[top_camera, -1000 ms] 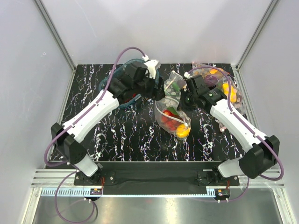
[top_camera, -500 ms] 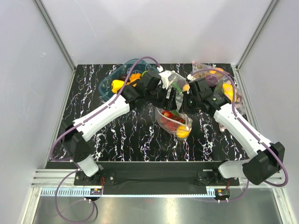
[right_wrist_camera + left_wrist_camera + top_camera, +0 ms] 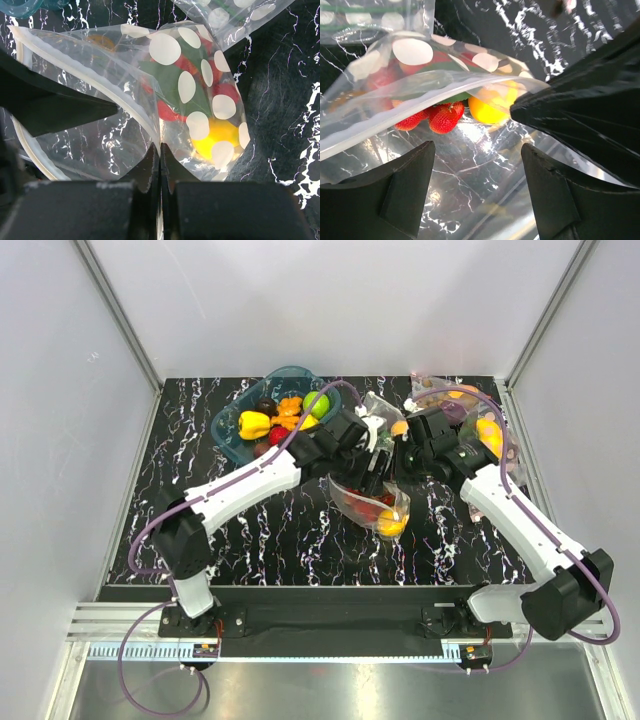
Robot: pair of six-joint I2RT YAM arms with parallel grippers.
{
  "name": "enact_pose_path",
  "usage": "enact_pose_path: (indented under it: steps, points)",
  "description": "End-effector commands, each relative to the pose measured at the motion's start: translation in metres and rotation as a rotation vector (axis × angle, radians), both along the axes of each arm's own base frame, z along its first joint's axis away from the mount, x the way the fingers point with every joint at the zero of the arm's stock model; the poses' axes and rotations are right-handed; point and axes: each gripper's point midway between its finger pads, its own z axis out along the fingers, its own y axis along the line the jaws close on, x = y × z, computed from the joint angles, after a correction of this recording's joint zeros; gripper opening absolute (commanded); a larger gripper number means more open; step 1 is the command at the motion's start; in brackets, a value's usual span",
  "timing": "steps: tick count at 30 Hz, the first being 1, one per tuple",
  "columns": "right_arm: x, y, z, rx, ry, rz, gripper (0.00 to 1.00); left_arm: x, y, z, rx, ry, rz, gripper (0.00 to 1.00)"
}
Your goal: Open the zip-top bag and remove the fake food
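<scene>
The zip-top bag (image 3: 362,502), clear with white dots, lies mid-table with its mouth held open. Inside it are a red berry cluster with green leaves (image 3: 442,117) and a small yellow-orange fruit (image 3: 487,107), which also shows in the right wrist view (image 3: 220,137). My right gripper (image 3: 399,468) is shut on the bag's upper rim (image 3: 150,122) and holds it up. My left gripper (image 3: 372,470) is open and empty, its fingers (image 3: 405,185) inside the bag's mouth just short of the berries. A yellow bell pepper (image 3: 253,424) and a dark plum (image 3: 266,406) lie in the teal tub.
The teal tub (image 3: 228,435) stands at the back left and also holds a lime-green apple (image 3: 317,403) and orange pieces. A second dotted bag (image 3: 378,412) lies behind the grippers. More bagged items (image 3: 492,438) sit at the right edge.
My left arm has swung right from over the tub, and its open gripper has gone into the bag's mouth. The tub's contents are now uncovered. The right gripper keeps its hold.
</scene>
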Motion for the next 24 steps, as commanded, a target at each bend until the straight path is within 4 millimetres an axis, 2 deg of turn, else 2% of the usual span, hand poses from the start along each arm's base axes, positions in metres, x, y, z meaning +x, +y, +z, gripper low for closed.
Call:
enact_pose_path:
  steps: [1, 7, 10, 11, 20, 24]
  points:
    - [-0.001, -0.004, 0.011, 0.004, -0.046, -0.026, 0.0, 0.013, 0.002, -0.01, 0.052, -0.052, 0.042, 0.74]
    - [-0.005, -0.006, 0.006, 0.004, -0.033, -0.036, 0.0, 0.02, -0.001, -0.023, 0.056, -0.09, 0.034, 0.75]
    - [-0.004, -0.006, 0.005, 0.001, -0.033, -0.037, 0.0, 0.018, -0.002, -0.034, 0.058, -0.082, 0.012, 0.74]
    - [-0.004, -0.007, 0.005, 0.0, -0.034, -0.039, 0.0, 0.016, 0.0, -0.044, 0.075, -0.073, 0.005, 0.75]
    - [-0.003, -0.007, 0.003, -0.003, -0.026, -0.047, 0.0, 0.019, -0.009, -0.066, 0.039, -0.095, -0.025, 0.75]
    - [-0.003, -0.008, -0.002, -0.005, -0.011, -0.051, 0.0, 0.02, -0.01, -0.087, 0.078, -0.078, -0.037, 0.75]
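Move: The strawberries in the held-open bag lie roughly 3 cm to the left hand's right, level with it fore and aft, and 12 cm below. The yellow fruit beside them is about 4 cm back, 6 cm right and 13 cm below that hand; a second bag lies some 17 cm ahead, 2 cm right and 15 cm below. From the right hand the strawberries are about 2 cm back, 1 cm left and 13 cm below. Into the bag's open mouth, towards the strawberries, the left hand sinks steadily by about 8 cm, with its fingers still spread and swinging some 5 degrees nearer to straight down. The right hand keeps the rim pinched in its shut fingers and stays within about a centimetre, easing slightly back, right and down. ##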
